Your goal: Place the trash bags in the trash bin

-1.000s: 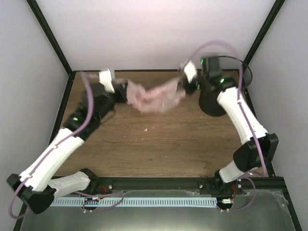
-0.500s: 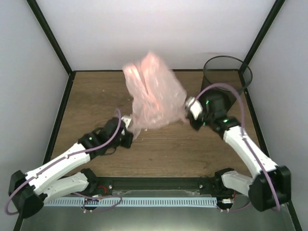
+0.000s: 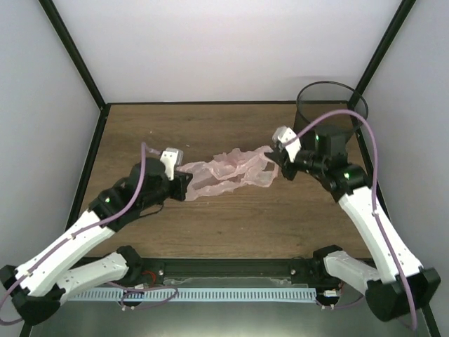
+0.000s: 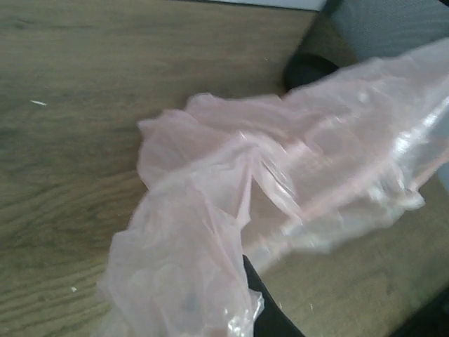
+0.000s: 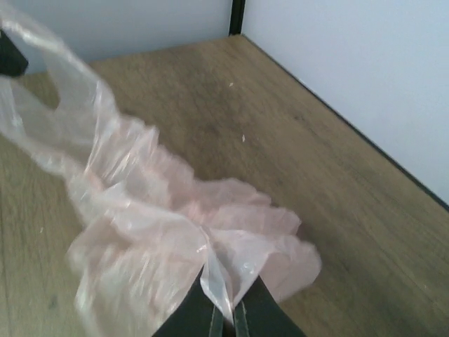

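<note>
The pale-pink trash bag [image 3: 228, 170] hangs stretched between my two grippers well above the wooden table. My left gripper [image 3: 188, 184] is shut on its left end; in the left wrist view the plastic [image 4: 280, 189] drapes over the fingers, and only one dark finger [image 4: 270, 316] shows. My right gripper [image 3: 273, 163] is shut on the right end, with a fold of the bag [image 5: 182, 232] pinched between its fingertips [image 5: 226, 324]. The black trash bin [image 3: 330, 119] stands at the back right corner, behind my right arm.
Grey enclosure walls and black frame posts [image 3: 70, 56] bound the wooden table [image 3: 231, 225]. A black rail [image 3: 231, 267] runs along the near edge by the arm bases. Small white specks [image 4: 38, 103] lie on the wood.
Both arms swung the bag about: stretched at the back, then billowed up high in the middle, now pulled flat between the grippers. Both grips have held throughout.
</note>
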`<state>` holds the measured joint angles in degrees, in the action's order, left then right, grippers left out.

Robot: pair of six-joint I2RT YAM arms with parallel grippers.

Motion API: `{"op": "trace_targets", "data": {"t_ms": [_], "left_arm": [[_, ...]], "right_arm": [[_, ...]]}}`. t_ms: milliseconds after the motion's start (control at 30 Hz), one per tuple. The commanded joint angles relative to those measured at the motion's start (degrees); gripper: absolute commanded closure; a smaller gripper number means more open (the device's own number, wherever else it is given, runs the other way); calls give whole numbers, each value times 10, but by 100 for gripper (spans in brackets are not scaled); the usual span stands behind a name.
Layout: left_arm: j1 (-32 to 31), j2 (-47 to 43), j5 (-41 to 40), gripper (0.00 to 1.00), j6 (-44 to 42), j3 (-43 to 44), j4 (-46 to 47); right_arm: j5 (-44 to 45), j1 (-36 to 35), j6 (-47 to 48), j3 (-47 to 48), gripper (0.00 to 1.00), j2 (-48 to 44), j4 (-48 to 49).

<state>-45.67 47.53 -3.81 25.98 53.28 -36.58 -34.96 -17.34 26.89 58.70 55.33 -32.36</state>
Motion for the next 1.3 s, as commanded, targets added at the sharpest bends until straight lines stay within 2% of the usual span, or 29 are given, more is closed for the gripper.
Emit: {"op": "trace_targets", "data": {"t_ms": [0,100,167,267,300,333,400,467,567,667,733,800,833,867,933,1000,1100,1167,1267], "left_arm": [[46,94,-75,96,38,115,-32],[133,204,-25,96,24,193,-35],[178,256,-6,96,8,262,-30],[187,288,-23,96,-44,402,-17],[184,286,-29,96,-58,444,-6],[182,279,-31,96,-71,473,11],[173,252,-21,96,-109,507,71],[158,215,-6,96,-142,507,117],[136,169,32,96,-180,467,136],[128,128,16,96,-182,325,142],[127,105,-12,96,-148,185,142],[127,99,4,96,-109,43,153],[125,100,25,96,-90,-12,158],[121,100,50,96,-77,-51,160],[98,87,77,96,-80,-73,137],[79,50,68,96,-95,-62,109],[76,-9,58,96,-104,-32,105],[77,-25,41,96,-104,-5,95],[77,-19,17,96,-98,40,71]], "right_arm": [[3,-2,-45,115,99,102,50],[45,-2,-63,210,99,235,70],[69,-2,-57,304,99,327,32],[83,-1,-49,558,99,438,-100],[78,0,-48,673,99,454,-134],[76,1,-52,732,99,457,-137],[59,1,-63,765,99,420,-96],[16,1,-65,702,99,341,-20],[-53,0,-42,518,99,193,91],[-73,-2,19,419,99,176,36],[15,-24,73,261,97,171,50],[182,-49,118,128,99,206,52],[209,-50,121,90,99,230,31],[205,-51,116,68,99,250,-8],[135,-50,104,54,99,252,-79],[36,-50,111,43,99,200,-108],[-67,-51,134,64,99,114,-127],[-93,-51,114,93,99,80,-117],[-108,-51,69,137,99,81,-104]]}}
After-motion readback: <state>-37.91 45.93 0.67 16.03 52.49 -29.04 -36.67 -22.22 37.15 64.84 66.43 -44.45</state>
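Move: The pink bag is already pinched in both my hands; its middle hangs about 11 cm to the right of my left hand, 5 cm farther out and 9 cm lower. From my right hand it is some 9 cm to the left, barely ahead and 12 cm lower. The trash bin stands about 22 cm ahead of my right hand, 19 cm to its right and 18 cm lower. Keeping both grips, I shake the bag with my two hands together: a fast swing forward of roughly 20 cm, up and back towards me to about 30 cm above where I began, then a hard whip down past the starting height and a partial rise again. My wrists tip the fingers up on the lift and back down on the downstroke. ##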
